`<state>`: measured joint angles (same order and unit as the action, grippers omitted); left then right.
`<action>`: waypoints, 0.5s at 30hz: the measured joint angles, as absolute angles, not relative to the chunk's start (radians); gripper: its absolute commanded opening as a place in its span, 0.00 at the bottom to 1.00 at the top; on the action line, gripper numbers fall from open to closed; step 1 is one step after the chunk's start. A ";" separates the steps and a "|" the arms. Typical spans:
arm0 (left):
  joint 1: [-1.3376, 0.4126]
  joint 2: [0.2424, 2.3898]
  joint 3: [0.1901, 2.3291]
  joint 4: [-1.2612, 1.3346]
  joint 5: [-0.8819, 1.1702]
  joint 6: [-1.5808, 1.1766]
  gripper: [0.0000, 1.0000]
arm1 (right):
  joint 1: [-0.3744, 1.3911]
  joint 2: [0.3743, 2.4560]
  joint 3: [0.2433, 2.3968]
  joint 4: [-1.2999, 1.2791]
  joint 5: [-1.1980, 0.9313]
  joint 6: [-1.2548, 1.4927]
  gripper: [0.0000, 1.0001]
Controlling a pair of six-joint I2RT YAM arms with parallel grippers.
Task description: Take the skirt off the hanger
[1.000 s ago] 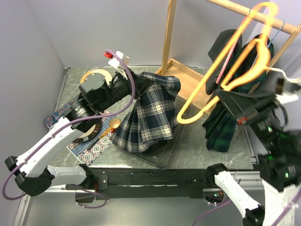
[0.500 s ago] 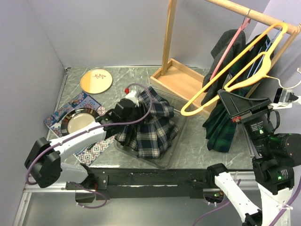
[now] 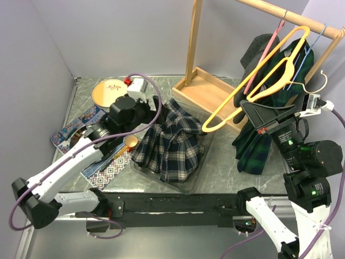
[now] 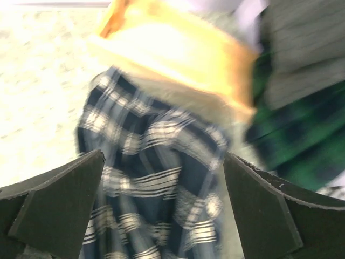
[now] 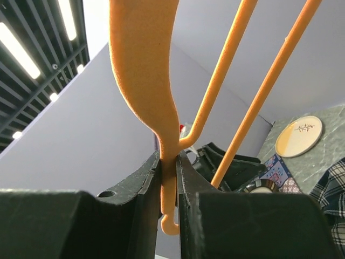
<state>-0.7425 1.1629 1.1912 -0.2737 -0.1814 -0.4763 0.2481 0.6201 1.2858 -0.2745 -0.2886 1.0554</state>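
Observation:
The skirt [image 3: 171, 143], navy and white plaid, lies crumpled in a clear tray [image 3: 190, 183] at mid table, off the hanger. My left gripper [image 3: 151, 110] hovers just above its left edge, open. In the left wrist view the plaid skirt [image 4: 156, 178] fills the space below the spread left gripper [image 4: 164, 208], blurred and untouched. The orange hanger [image 3: 253, 91] hangs bare and slanted in the air at the right. My right gripper [image 3: 257, 110] is shut on it. In the right wrist view the right gripper [image 5: 168, 183] pinches the hanger [image 5: 145, 70] near its small end hook.
A wooden clothes rack [image 3: 207, 89] stands at the back right. A dark green plaid garment [image 3: 250, 143] hangs from it on a blue hanger [image 3: 264, 51]. A tan plate [image 3: 107, 93] and a patterned mat [image 3: 110, 168] lie at the left.
My left gripper lowered the skirt into the tray, opened, let it go and drew back up and left. The right gripper swung the bare hanger slightly.

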 measured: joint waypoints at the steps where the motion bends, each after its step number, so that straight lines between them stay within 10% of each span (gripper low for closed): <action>1: -0.738 1.175 1.191 -0.286 -0.183 -0.464 0.84 | 0.248 0.619 1.282 -0.273 -0.288 1.055 0.00; 4: -0.728 1.250 1.186 -0.315 -0.189 -0.441 0.70 | 0.248 0.619 1.275 -0.273 -0.281 1.049 0.00; 15: -0.727 1.510 1.139 -0.309 -0.136 -0.387 0.68 | 0.248 0.620 1.255 -0.279 -0.238 1.019 0.00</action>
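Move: The left hand is open above the plaid skirt heaped in the clear tray: the skirt's middle lies about 20 cm below it, some 5 cm to its right and 4 cm back. At about table height, the orange ladle is roughly 13 cm left and 5 cm back of this hand, and the rack's wooden shelf about 17 cm right and 14 cm ahead. From the right hand, the skirt lies roughly 18 cm left, 11 cm ahead and 42 cm below. Down towards the skirt heap the left hand drops about 17 cm, easing off at the bottom, its fingers tipping some 15 degrees downward while its left side rolls up about 20 degrees. The fingers narrow from wide open to roughly two-thirds and come down close over the cloth, without closing on it. The right hand keeps its grip on the yellow hanger, drifting only slightly forward and down. ##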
